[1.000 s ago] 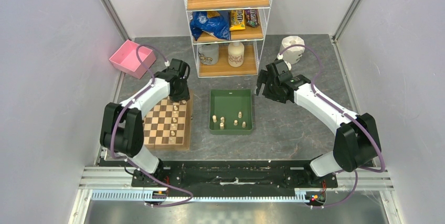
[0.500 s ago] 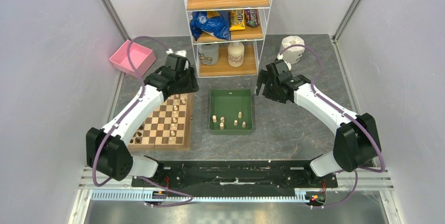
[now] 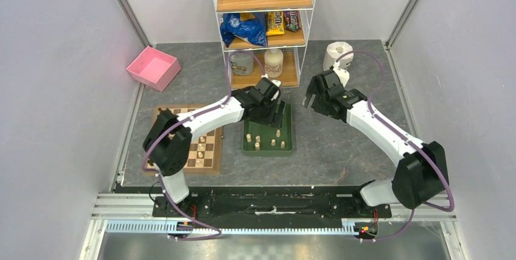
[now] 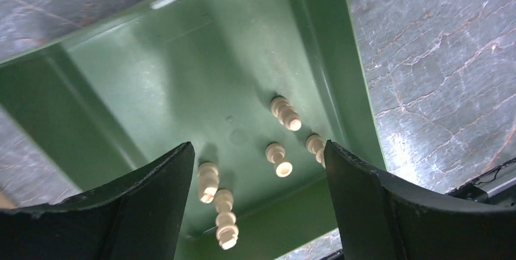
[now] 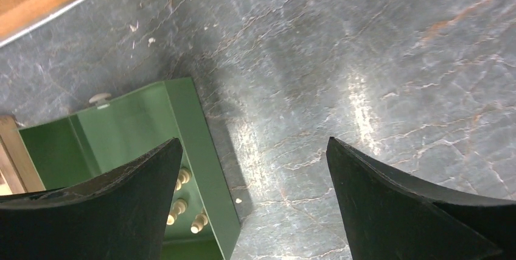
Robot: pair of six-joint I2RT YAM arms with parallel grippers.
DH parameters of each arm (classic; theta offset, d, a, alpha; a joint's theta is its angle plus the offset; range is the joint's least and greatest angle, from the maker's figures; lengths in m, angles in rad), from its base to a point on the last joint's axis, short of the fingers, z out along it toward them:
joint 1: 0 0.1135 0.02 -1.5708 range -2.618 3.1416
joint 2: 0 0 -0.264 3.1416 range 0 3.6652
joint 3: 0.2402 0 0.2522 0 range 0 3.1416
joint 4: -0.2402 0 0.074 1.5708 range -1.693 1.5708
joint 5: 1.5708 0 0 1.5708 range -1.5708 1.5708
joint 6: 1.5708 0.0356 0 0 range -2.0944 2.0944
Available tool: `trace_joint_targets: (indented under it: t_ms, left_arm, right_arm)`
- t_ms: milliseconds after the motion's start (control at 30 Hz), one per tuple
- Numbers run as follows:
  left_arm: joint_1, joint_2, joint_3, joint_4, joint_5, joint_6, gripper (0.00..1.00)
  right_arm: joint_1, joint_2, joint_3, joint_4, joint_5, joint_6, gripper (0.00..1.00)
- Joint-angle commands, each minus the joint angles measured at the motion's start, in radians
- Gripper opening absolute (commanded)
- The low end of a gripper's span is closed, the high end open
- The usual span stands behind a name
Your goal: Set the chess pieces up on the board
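Observation:
The board (image 3: 210, 153) lies left of centre, partly under my left arm, with a few pale chess pieces (image 3: 200, 147) standing on it. Several more cream chess pieces (image 3: 257, 143) lie in the green tray (image 3: 288, 127). My left gripper (image 3: 274, 111) hangs over the tray's far half. In the left wrist view the left gripper (image 4: 258, 148) is open and empty, with loose pieces (image 4: 278, 159) on the tray floor (image 4: 182, 71) below it. My right gripper (image 3: 312, 99) hovers open over bare table just right of the tray. In the right wrist view the right gripper (image 5: 254, 141) shows the tray wall (image 5: 198, 144) beside its left finger.
A wire shelf (image 3: 264, 25) with snacks, a mug and a jar stands behind the tray. A pink bin (image 3: 153, 67) sits at the back left. A white object (image 3: 338, 53) stands at the back right, near the right arm's cable.
My left arm swung right from the board's far end to above the green tray, and its jaws opened wider. My right gripper shifted slightly to the right.

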Motion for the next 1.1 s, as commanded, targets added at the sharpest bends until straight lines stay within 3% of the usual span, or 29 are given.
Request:
trace_joint_targets:
  t_ms: [0, 467, 1067]
  left_arm:
    - [-0.029, 0.053, 0.072, 0.038, 0.02, -0.03, 0.83]
    - [-0.061, 0.157, 0.092, 0.038, 0.015, -0.066, 0.6]
    - [-0.067, 0.199, 0.117, 0.026, 0.02, -0.072, 0.4]
  right_arm:
    - [-0.006, -0.074, -0.024, -0.016, 0.131, 0.045, 0.97]
    - [-0.012, -0.068, -0.029, -0.016, 0.123, 0.049, 0.97]
    - [-0.015, -0.054, -0.025, -0.015, 0.107, 0.037, 0.97]
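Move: The light chess piece standing farthest out in the green tray lies about 4 cm to the left hand's right, 1 cm back and some 7 cm below. Two more pieces stand about 4 cm nearer the base than that piece, one 2 cm to the left of it, the other 2 cm to the right of it; a close pair lies about 3 cm left and 4 cm back of the hand. From the right hand, the aimed-at piece is roughly 12 cm left, 6 cm back and 11 cm below. The foremost piece in the tray is brought between the left fingers: the left hand sinks about 5 cm and goes some 3 cm right, fastest at first, then almost stops around the piece while its fingers narrow from nearly wide open to about half that gap, no grip yet visible. The right hand eases 2 cm left, slightly up, and waits open. ##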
